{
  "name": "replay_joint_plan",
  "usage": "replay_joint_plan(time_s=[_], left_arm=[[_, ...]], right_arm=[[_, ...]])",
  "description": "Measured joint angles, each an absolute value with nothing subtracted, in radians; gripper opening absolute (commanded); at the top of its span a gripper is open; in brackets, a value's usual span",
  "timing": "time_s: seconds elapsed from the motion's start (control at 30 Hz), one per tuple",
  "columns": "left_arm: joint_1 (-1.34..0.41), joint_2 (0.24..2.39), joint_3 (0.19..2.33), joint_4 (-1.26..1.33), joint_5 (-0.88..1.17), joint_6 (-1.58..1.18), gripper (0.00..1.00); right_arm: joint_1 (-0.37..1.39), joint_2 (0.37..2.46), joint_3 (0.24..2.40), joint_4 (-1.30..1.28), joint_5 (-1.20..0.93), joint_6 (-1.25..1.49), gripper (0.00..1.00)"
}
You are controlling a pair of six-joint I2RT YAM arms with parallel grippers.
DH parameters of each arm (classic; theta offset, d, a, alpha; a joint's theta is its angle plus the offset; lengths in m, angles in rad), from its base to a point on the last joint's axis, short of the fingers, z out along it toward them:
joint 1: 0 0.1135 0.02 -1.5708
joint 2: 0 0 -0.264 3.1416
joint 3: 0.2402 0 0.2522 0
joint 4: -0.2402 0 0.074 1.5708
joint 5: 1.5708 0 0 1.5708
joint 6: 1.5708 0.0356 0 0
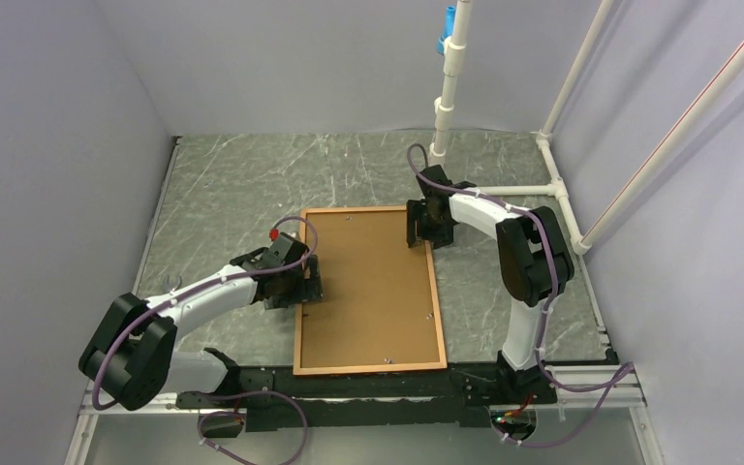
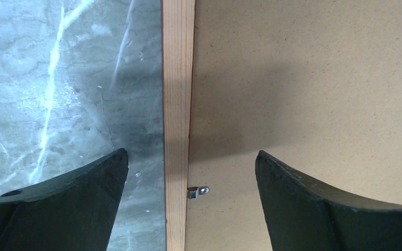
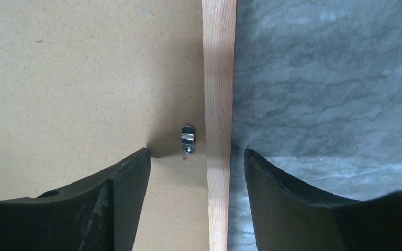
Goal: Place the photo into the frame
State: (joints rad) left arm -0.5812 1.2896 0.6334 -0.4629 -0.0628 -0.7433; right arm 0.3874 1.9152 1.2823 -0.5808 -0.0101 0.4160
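Observation:
The frame lies flat on the table with its back up, and a brown backing board fills it. The photo is hidden. My left gripper hangs open over the frame's left rail, one finger over the table and the other over the board. A small metal clip sits between them. My right gripper is open at the frame's top right. It straddles the right rail without touching it, beside another clip.
The table is grey marbled stone. White pipes stand at the back and along the right side. Purple-grey walls close in on the left and back. The arms' black base rail runs along the near edge.

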Motion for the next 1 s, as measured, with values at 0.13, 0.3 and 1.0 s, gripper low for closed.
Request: replay_joint_plan(time_s=[0.13,0.3,1.0], left_arm=[[-0.581,1.293,0.633,-0.449,-0.057,-0.743,0.93],[-0.581,1.298,0.633,-0.435,-0.054,-0.74,0.93],[-0.581,1.301,0.633,-0.423,-0.05,-0.733,0.93]], right_arm=[[0.387,1.925,1.295,-0.573,-0.009,0.413,0.6],[0.387,1.925,1.295,-0.551,-0.002,0.414,0.48],[0.365,1.89,1.242,-0.494,0.002,0.415,0.04]])
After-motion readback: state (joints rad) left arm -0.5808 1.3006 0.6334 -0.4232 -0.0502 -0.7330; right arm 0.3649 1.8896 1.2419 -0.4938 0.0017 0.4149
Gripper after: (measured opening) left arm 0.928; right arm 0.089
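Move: Astride the frame's right rail, the right hand has its grasp spot about 1 cm to its right and a centimetre lower. A small metal clip on the backing board lies just 1 cm ahead and level sideways; the frame's far right corner is some 9 cm ahead and 1 cm right, and a second clip about 17 cm back. From the left hand that grasp spot is roughly 13 cm ahead and 29 cm to the right. Closing its wide-open fingers almost fully, the right hand pinches the frame's right rail, one finger on the board side and one on the outside. Meanwhile it eases about 1.5 cm forward along the rail and then a little to the right, staying level, with the fingertips swinging slightly forward. ##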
